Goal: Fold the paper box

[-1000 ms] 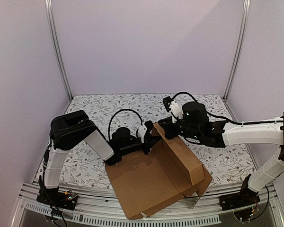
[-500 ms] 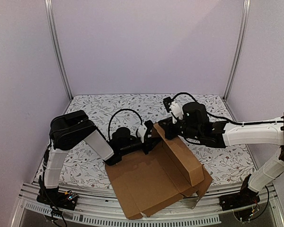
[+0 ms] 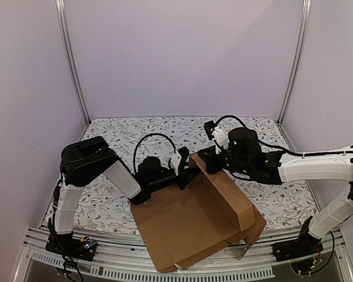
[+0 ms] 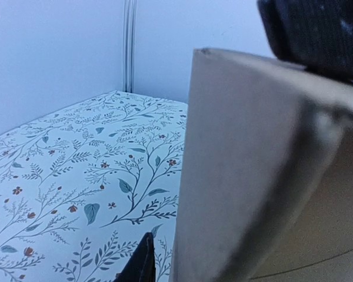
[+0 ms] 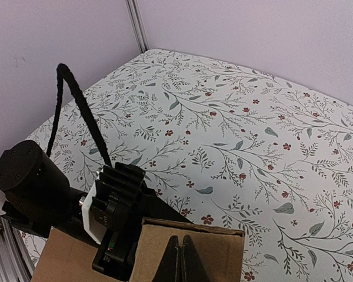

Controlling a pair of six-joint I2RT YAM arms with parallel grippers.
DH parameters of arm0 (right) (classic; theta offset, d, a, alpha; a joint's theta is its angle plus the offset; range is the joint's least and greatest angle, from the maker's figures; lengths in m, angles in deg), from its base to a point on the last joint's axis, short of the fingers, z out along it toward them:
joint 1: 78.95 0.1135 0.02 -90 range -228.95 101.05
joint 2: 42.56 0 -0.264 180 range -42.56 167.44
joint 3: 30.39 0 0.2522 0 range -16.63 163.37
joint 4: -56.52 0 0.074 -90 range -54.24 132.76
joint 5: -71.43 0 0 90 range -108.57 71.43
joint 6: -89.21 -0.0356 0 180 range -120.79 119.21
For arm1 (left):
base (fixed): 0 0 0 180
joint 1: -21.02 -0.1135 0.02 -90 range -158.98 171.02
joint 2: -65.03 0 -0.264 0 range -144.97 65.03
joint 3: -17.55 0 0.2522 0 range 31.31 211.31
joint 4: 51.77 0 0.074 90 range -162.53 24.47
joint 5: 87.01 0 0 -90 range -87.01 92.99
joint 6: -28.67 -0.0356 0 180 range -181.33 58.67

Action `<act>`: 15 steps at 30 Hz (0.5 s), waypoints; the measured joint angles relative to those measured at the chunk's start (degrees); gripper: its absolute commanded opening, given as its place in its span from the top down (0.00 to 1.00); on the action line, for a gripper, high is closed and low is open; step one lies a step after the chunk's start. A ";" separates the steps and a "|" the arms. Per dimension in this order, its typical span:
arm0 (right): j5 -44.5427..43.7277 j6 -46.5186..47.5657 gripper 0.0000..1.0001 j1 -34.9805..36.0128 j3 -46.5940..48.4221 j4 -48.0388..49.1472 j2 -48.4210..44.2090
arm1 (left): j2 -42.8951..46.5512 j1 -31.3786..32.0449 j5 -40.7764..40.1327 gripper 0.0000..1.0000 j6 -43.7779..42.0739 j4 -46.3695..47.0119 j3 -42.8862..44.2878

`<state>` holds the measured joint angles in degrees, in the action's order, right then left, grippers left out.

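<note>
The paper box (image 3: 182, 229) is a brown cardboard sheet lying near the table's front edge, with a folded wall raised along its right side. Its far end flap (image 4: 253, 176) stands upright. My left gripper (image 3: 186, 171) sits at that flap from the left. One finger (image 4: 142, 264) shows a little apart from the cardboard and the other is hidden behind it. My right gripper (image 5: 177, 258) is shut and empty, its tips against the flap's (image 5: 223, 252) face. The left gripper's body (image 5: 115, 211) sits just left of the flap.
A floral cloth (image 3: 135, 132) covers the table. Metal posts (image 3: 73, 64) and lilac walls close in the back and sides. A rail (image 3: 106, 258) runs along the front edge. The left arm's black cable (image 5: 76, 106) loops up above the cloth.
My left gripper's jaws, shut a second ago, have parted at the upright flap. Both arms have barely shifted, and the box's near right corner has risen slightly.
</note>
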<state>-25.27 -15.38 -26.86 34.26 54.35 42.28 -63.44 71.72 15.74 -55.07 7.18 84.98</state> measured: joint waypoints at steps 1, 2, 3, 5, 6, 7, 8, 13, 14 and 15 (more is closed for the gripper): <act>0.00 -0.02 1.00 0.00 0.00 0.00 0.00 | 0.33 0.00 0.11 0.79 0.00 0.11 -0.04; 0.00 -0.04 1.00 0.00 0.00 0.00 0.00 | 0.59 0.00 0.22 0.79 0.00 0.28 -0.04; 0.00 -0.11 1.00 0.00 0.00 0.00 0.00 | 0.85 0.00 0.28 0.80 0.00 0.46 -0.04; 0.00 -0.15 1.00 0.00 0.00 0.00 0.00 | 1.42 0.00 0.39 0.84 0.04 0.72 -0.07; 0.00 -0.15 1.00 0.00 0.00 0.00 -0.02 | 1.62 0.00 0.50 0.87 0.11 0.96 -0.07; 0.00 -0.15 1.00 0.00 0.00 0.00 -0.02 | 1.77 0.00 0.61 0.91 0.17 1.05 -0.07; 0.00 -0.15 1.00 0.00 0.00 0.00 -0.02 | 1.84 0.00 0.68 0.96 0.31 1.16 -0.07; 0.00 -0.15 1.00 0.00 0.00 -0.02 -0.13 | 1.90 -0.09 1.40 1.00 -0.26 1.22 -0.07; 0.00 -0.15 1.00 0.00 0.00 -0.04 -0.15 | 1.90 -0.09 1.53 1.00 -0.26 1.22 -0.07; 0.00 -0.15 1.00 0.00 0.00 -0.07 -0.15 | 1.90 -0.09 1.57 1.00 -0.26 1.25 -0.07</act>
<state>-25.27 -15.54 -26.86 34.26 54.29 42.13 -61.53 71.63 17.32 -55.33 8.42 84.91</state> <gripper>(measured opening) 0.002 0.026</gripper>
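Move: The far end of the box's right wall stands just off my left hand's fingertips: about 2 cm to the right, level in reach, its free part some 2 cm above. The strip folded over that wall has its middle roughly 8 cm back, 9 cm right and 8 cm up, and the box floor's middle lies about 20 cm back, 6 cm left and 7 cm below. From my right hand, the wall's far end is some 2 cm left, level in reach, and 8 cm below. I slide my left hand about 2 cm straight up along the wall's end, fingers slightly open and pointing right across it, then stop there and shut them, pinching the end edge of the cardboard higher up. My right hand stays put with its closed fingertips still on the folded strip at the wall's top. ##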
